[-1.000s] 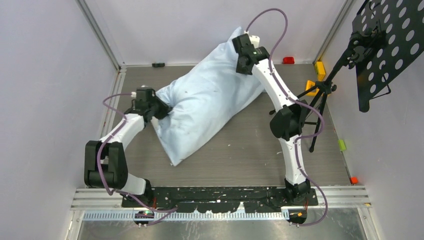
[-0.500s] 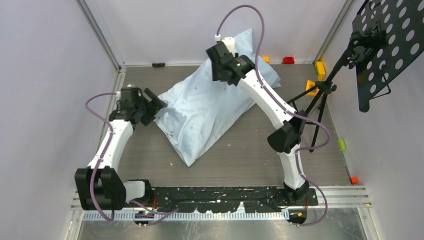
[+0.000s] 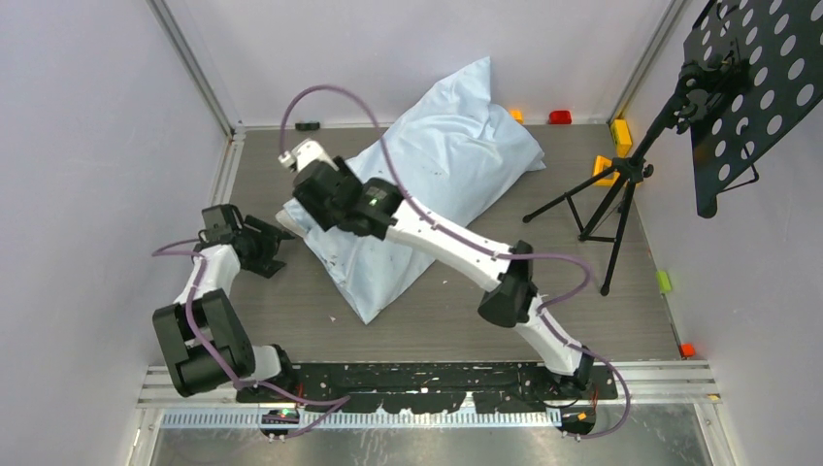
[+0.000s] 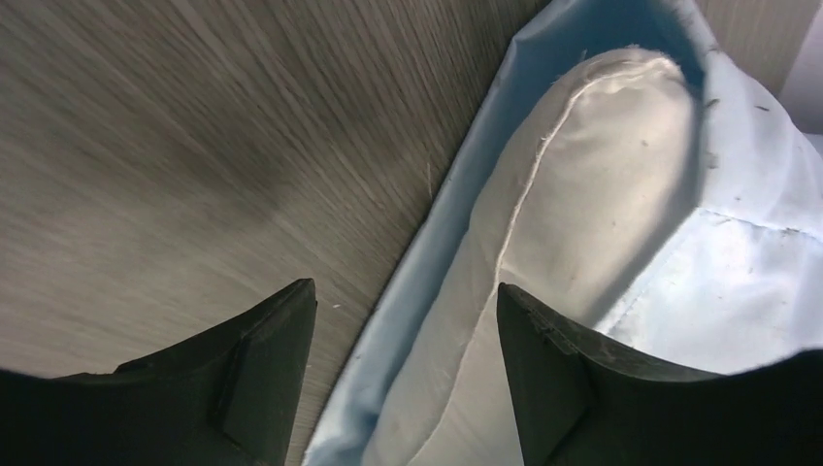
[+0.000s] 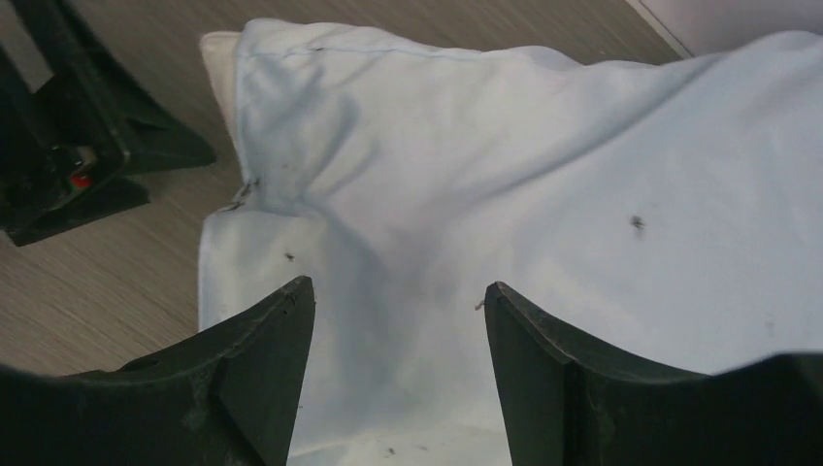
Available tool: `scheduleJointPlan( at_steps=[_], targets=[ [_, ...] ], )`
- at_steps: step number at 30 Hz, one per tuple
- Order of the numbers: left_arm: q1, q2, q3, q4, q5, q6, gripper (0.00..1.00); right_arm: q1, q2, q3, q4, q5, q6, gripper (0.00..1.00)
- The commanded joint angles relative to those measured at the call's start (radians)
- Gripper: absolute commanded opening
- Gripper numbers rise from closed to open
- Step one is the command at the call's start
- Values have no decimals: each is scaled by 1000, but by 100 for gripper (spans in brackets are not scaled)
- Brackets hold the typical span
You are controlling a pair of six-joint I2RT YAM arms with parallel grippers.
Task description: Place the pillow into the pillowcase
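Note:
The light blue pillowcase (image 3: 437, 175) lies diagonally across the table, stuffed and wrinkled. In the left wrist view the white pillow (image 4: 582, 194) shows inside the pillowcase's (image 4: 757, 282) open mouth. A white pillow corner (image 5: 218, 58) also pokes out past the pillowcase (image 5: 543, 165) hem in the right wrist view. My left gripper (image 3: 275, 250) (image 4: 405, 286) stands open just left of that mouth, holding nothing. My right gripper (image 3: 309, 209) (image 5: 398, 283) hovers open over the pillowcase's left end, with cloth below its jaws but not pinched.
A black tripod stand (image 3: 602, 194) with a perforated black panel (image 3: 757, 87) stands at the right. Small coloured blocks sit along the back and right edges, such as a red one (image 3: 560, 116) and a green one (image 3: 664, 282). Walls enclose the table on three sides.
Both grippers have opened and let go of the pillowcase. The right arm swung from the far right end over to the left end. The left arm drew back toward the near left.

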Motion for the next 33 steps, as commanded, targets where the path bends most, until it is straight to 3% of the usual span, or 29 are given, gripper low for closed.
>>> scheduleJointPlan(
  at_steps=[1,10,14,17,21,26,33],
  targets=[
    [-1,40,-64,279,184,-169,71,26,95,74,69,21,-154,71],
    [-70,106,-98,454,222,-275,72,21,227,114,156,85,-202,73],
    [-109,130,-100,469,198,-286,70,15,220,115,185,99,-152,57],
    [-115,156,-125,543,211,-315,60,7,186,111,198,77,-96,25],
    [-131,166,-162,644,228,-355,34,-30,127,90,197,-22,25,1],
    [-208,154,-183,732,232,-414,0,-87,75,93,194,-189,198,0],
    [-404,121,-149,751,168,-463,0,-104,39,163,253,-408,373,0]
  ],
)
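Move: For the left gripper, the pillow's exposed edge in the pillowcase mouth lies about 5 cm ahead and 6 cm to the right, some 2 cm lower; the case's upper lip is roughly 10 cm ahead and 7 cm right, 2 cm higher, and the mouth's near corner about 17 cm back and 21 cm right, 5 cm lower. From the right gripper, that upper lip is about 3 cm ahead, 4 cm left and 9 cm below, with the pillow edge about 3 cm back, 6 cm left and 12 cm below. Bring the open left gripper right and forward into the case mouth, rolling its left side down, shut it on the pillow's edge, then push the pinched edge about 5 cm farther right. Meanwhile drop the right gripper some 9 cm and slightly left and forward onto the upper lip, pinch the cloth and lift it about 6 cm, rolling its left side up some 30 degrees. ##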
